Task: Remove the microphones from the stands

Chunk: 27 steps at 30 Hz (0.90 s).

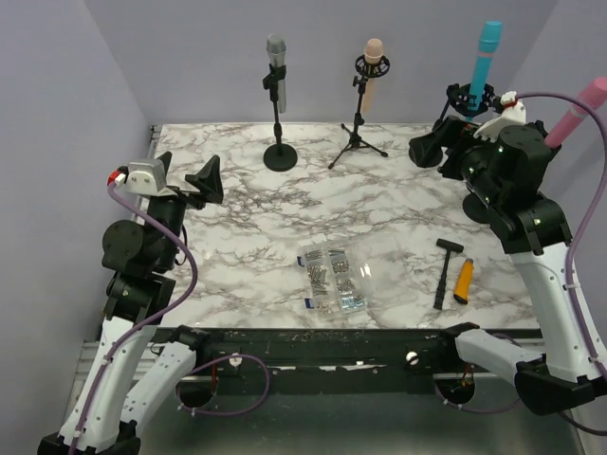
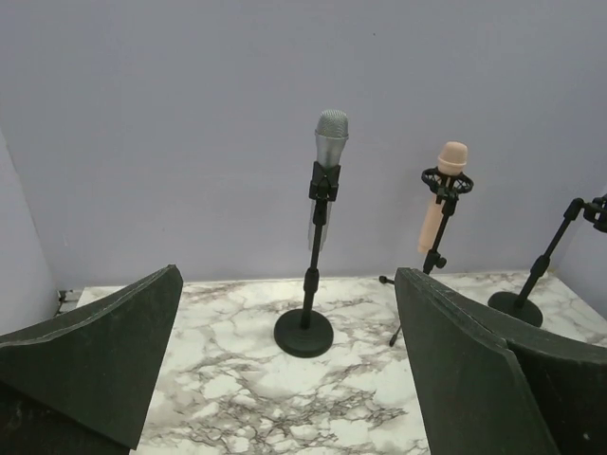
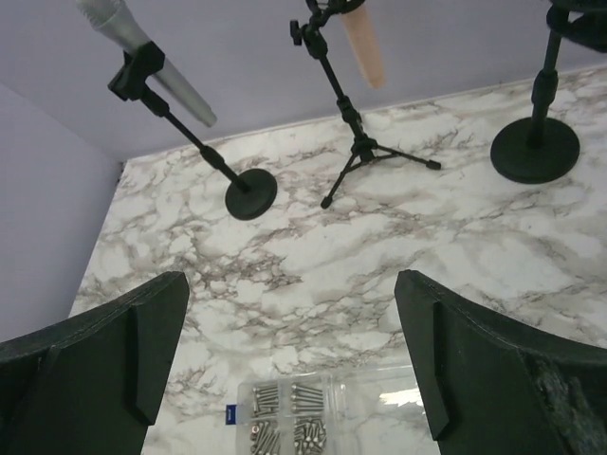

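A silver microphone (image 1: 275,57) is clipped on a round-base stand (image 1: 280,156) at the back of the marble table. A peach microphone (image 1: 372,68) hangs in a tripod stand (image 1: 358,142) beside it. A blue microphone (image 1: 485,59) stands at back right, behind my right arm. My left gripper (image 1: 187,175) is open and empty at the left, well short of the silver microphone (image 2: 330,142), facing it. My right gripper (image 1: 434,133) is open and empty at the right, above the table; its view shows the silver microphone (image 3: 133,38) and the peach one (image 3: 363,47).
A clear box of screws (image 1: 334,281) lies at front centre and also shows in the right wrist view (image 3: 313,422). A black hammer (image 1: 444,270) and an orange tool (image 1: 464,278) lie at front right. A pink microphone (image 1: 579,114) is at the far right edge.
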Available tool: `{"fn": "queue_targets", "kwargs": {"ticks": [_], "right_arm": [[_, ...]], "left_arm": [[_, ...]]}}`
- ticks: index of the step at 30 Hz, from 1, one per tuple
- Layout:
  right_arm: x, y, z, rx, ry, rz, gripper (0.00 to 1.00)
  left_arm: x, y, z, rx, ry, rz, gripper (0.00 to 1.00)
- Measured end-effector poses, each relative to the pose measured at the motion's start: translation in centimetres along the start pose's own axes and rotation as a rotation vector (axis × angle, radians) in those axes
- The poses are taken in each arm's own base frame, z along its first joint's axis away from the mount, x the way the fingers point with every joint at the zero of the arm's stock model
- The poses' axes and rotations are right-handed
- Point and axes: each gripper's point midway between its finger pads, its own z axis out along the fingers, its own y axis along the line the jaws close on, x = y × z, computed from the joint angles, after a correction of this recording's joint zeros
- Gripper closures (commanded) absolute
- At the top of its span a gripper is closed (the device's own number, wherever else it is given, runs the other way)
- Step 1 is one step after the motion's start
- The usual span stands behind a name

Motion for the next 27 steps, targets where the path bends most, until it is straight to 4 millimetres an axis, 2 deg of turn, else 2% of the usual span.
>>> {"fn": "queue_targets", "kwargs": {"ticks": [10, 17, 21, 27], "right_arm": [[6.9, -1.2, 1.9, -0.008, 0.161, 0.034, 0.0], [11.0, -0.9, 2.9, -0.07, 0.263, 0.075, 0.0], [12.7, -0.6, 3.4, -0.106, 0.301, 0.095, 0.0], [15.3, 0.2, 3.7, -0.177, 0.368, 0.132, 0.0]], "left_arm": [[1.8, -0.5, 1.0, 0.019, 0.051, -0.011, 0.01], [3.9, -1.2, 2.3, 0.041, 0.097, -0.033, 0.01], [6.6, -1.2, 3.7, 0.024, 0.165, -0.058, 0.01], [13.0, -0.3, 5.3, -0.036, 0.303, -0.06, 0.01]]}}
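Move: From the open left hand, the silver microphone on its round-based stand lies about 36 cm ahead, 10 cm to the right and 14 cm lower; the beige microphone stands some 23 cm to the right of it and 5 cm farther out. The screw box on the table is level with the left hand, about 26 cm to its right and 43 cm below. From the right hand, the silver microphone is about 32 cm ahead, 32 cm to the left and 11 cm lower. Sinking some 10 cm and reaching about 9 cm forward with a slight drift right, the left hand heads for the silver microphone, slowly at first and then faster, its fingers tipping down nearly 20 degrees. The right hand drops about 14 cm and swings 6 cm left towards the screw box, tipping down and turning counter-clockwise. Both grippers stay wide open and touch nothing. ##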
